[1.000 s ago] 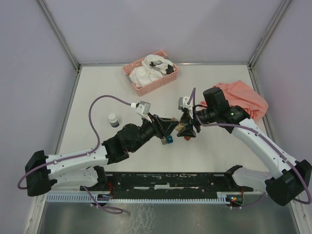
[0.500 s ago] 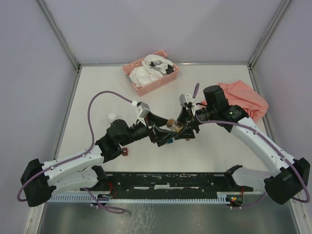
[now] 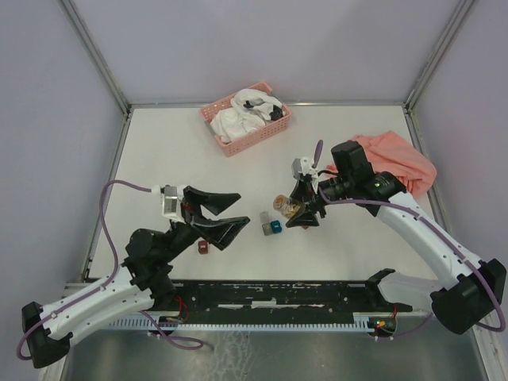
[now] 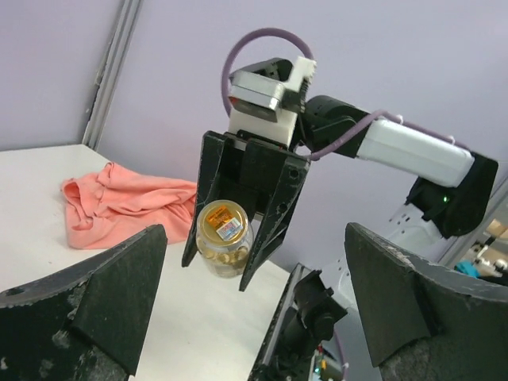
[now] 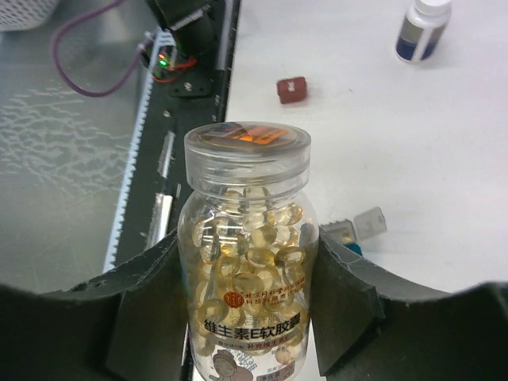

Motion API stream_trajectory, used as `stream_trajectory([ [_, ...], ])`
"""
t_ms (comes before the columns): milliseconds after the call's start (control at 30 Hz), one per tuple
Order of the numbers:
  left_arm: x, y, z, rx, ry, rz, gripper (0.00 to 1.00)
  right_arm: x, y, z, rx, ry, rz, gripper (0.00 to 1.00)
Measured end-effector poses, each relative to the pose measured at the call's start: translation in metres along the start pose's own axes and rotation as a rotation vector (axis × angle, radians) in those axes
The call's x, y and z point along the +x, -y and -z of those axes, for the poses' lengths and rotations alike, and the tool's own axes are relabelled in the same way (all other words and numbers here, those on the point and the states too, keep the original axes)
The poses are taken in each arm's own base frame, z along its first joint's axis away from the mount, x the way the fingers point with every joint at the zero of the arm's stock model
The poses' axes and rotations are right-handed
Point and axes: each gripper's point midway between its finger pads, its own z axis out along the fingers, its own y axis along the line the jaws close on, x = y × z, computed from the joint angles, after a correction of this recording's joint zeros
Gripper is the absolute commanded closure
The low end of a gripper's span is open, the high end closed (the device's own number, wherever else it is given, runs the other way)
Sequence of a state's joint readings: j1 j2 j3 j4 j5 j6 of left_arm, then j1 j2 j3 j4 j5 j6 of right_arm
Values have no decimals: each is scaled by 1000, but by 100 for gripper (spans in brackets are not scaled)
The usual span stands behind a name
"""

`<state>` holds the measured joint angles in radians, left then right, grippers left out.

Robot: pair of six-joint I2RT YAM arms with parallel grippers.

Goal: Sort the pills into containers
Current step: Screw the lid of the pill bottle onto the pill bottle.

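Note:
A clear jar (image 5: 248,262) full of golden pills (image 5: 254,238) lies capped between the pads of my right gripper (image 5: 248,274), which is shut on it. From above, the jar (image 3: 282,205) hangs tilted over the table in that gripper (image 3: 292,213). Just left of it sit a grey container (image 3: 264,223) with its lid open and a teal container (image 3: 275,227). A dark red container (image 3: 203,247) lies further left. My left gripper (image 3: 221,214) is open, empty and well left of the jar (image 4: 224,238), facing it with its fingers (image 4: 87,294) wide apart.
A pink slatted basket (image 3: 246,119) with white cloth stands at the back. A salmon cloth (image 3: 397,159) lies at the right. A white-capped bottle (image 5: 423,28) stands beyond the dark red container (image 5: 292,89). The black rail (image 3: 270,298) runs along the near edge.
My left gripper opened, came away from the jar and drew back to the left. The right gripper kept the jar in place. The grey and teal containers came into sight.

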<state>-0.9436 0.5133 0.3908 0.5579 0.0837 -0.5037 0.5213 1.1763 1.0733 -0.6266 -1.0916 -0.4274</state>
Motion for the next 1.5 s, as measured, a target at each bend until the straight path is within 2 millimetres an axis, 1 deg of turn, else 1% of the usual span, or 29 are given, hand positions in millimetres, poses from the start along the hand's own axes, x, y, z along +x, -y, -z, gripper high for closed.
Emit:
stream_trajectory([
  [100, -2, -6, 3, -30, 51, 80, 1, 9, 9, 5, 71, -51, 57, 96],
  [167, -2, -12, 1, -71, 73, 157, 1, 13, 18, 11, 132, -87, 101, 96],
  [267, 2, -24, -9, -135, 81, 241, 1, 16, 28, 17, 197, -123, 145, 96],
  [333, 8, -34, -21, -198, 70, 283, 1, 18, 33, 19, 224, -140, 153, 96],
  [433, 20, -43, -39, -300, 45, 330, 1, 21, 39, 22, 258, -162, 156, 96],
  [500, 35, -45, -49, -382, 16, 352, 0, 22, 42, 24, 279, -173, 157, 96],
  [600, 55, -45, -60, -485, -21, 360, 2, 23, 46, 25, 301, -181, 155, 96],
  [667, 62, -47, -65, -531, -32, 360, 4, 23, 47, 26, 310, -185, 153, 96],
  [833, 76, -60, -74, -628, -34, 353, 17, 23, 49, 27, 320, -187, 147, 96],
  [900, 78, -63, -76, -645, -29, 353, 22, 23, 49, 27, 320, -187, 147, 96],
  [1000, 81, -65, -80, -662, -28, 352, 28, 23, 48, 26, 318, -187, 147, 96],
  [1133, 85, -67, -84, -674, -29, 347, 32, 23, 48, 26, 318, -188, 146, 96],
  [1233, 87, -68, -86, -676, -34, 345, 38, 23, 48, 26, 318, -188, 143, 96],
  [1500, 89, -64, -88, -659, -47, 358, 55, 24, 48, 26, 320, -189, 137, 96],
])
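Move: The right gripper already holds the pill bottle, its lid on top, about 3 cm left of that hand, 2 cm back and 4 cm up. From the wide-open left gripper, the lid lies roughly 7 cm to the right, 3 cm ahead and 3 cm lower. On the table some 33 cm below the left hand, the teal-grey container sits about 12 cm ahead and 8 cm right, the dark red box about 14 cm ahead and 18 cm right. Bring the left gripper back to the lid: reach forward with the jaws wide open, then swing right and sink, about 14 cm overall, tipping the wrist down nearly 40 degrees and turning it counter-clockwise. Close the fingers to about half, pinching the lid's rim from both sides. Meanwhile carry the bottle forward and a little right and down with the right gripper, tilting it, then hold it there. ##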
